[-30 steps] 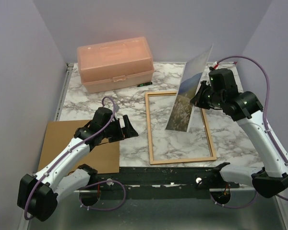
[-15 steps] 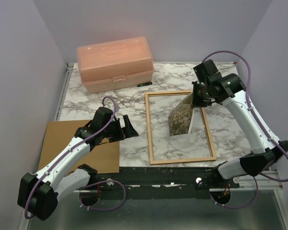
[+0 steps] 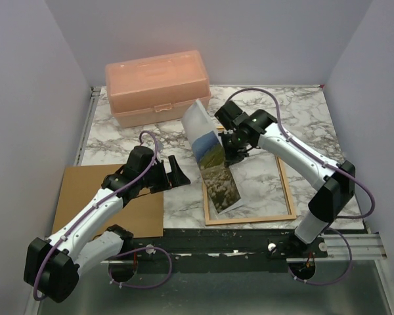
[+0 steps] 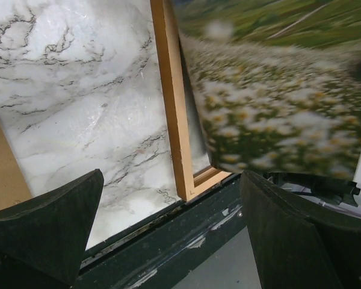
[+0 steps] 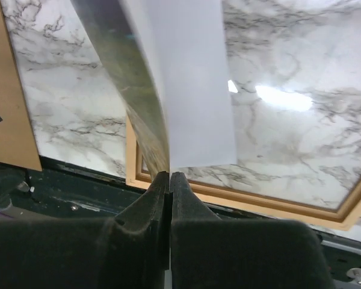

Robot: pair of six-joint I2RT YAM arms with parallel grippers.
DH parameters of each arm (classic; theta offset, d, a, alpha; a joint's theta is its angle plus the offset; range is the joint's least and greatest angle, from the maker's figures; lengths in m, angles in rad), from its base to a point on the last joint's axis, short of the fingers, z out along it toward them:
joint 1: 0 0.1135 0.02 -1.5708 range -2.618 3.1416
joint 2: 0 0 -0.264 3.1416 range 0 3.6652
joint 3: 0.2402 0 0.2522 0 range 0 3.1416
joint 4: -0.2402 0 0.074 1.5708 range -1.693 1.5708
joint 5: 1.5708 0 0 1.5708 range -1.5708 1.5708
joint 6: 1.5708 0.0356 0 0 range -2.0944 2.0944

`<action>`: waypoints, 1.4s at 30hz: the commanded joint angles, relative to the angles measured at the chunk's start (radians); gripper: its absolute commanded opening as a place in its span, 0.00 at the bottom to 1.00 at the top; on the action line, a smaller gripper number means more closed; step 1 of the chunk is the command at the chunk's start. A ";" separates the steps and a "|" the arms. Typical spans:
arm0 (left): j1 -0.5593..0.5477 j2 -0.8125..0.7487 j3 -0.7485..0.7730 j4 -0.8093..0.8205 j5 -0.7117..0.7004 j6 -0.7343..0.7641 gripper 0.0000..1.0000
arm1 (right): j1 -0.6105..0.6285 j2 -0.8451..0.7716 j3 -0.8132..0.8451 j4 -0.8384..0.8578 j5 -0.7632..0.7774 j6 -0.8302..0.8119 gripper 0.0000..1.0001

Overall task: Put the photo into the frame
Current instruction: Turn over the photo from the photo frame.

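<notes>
The photo (image 3: 213, 164) slants up over the left part of the frame (image 3: 285, 184), meadow side up, its sky end raised toward the back. My right gripper (image 3: 231, 152) is shut on its right edge. In the right wrist view the fingertips (image 5: 169, 177) pinch the sheet, whose white back (image 5: 186, 78) faces right. The photo's low end comes down by the frame's near left corner (image 4: 186, 180); the flowery print (image 4: 277, 102) fills the left wrist view's right side. My left gripper (image 3: 177, 174) hovers open just left of the frame, holding nothing.
A pink plastic box (image 3: 157, 85) stands at the back left. A brown backing board (image 3: 144, 216) lies at the near left under my left arm. The marble table's dark near edge (image 4: 168, 241) runs just below the frame's bottom rail (image 5: 259, 201).
My right arm has swung left, carrying the photo from the frame's right side to its left rail. The sheet has stayed meadow side up. The left arm has stayed still.
</notes>
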 commanded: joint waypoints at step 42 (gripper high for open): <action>0.123 -0.011 -0.365 0.588 0.171 -0.215 0.97 | -0.129 -0.281 -0.572 0.636 -0.447 0.190 1.00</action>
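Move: The right hand still pinches the photo near its right-hand long edge; the sheet hangs slanting with its printed side to the left, its middle some 5 cm to the left and about level. The frame it is swung over lies with its middle about 18 cm below, 8 cm right and 4 cm ahead; the pen lies roughly 28 cm ahead and 12 cm left, and the pink box about 32 cm ahead and 28 cm left. From the left hand the frame's middle is about 26 cm right, 8 cm ahead and 13 cm down. The right hand sweeps the photo's gripped edge left about 10 cm across the frame's left side, dipping some 5 cm and drawing slightly back, while its fingertips swing to the left by about 35 degrees and the fingers open from shut to wide, letting the sheet go. Then, still open, it lifts clear by about 7 cm and eases back right with a small dip and forward drift, while the empty, open left gripper rolls some 20 degrees and sinks a little. ##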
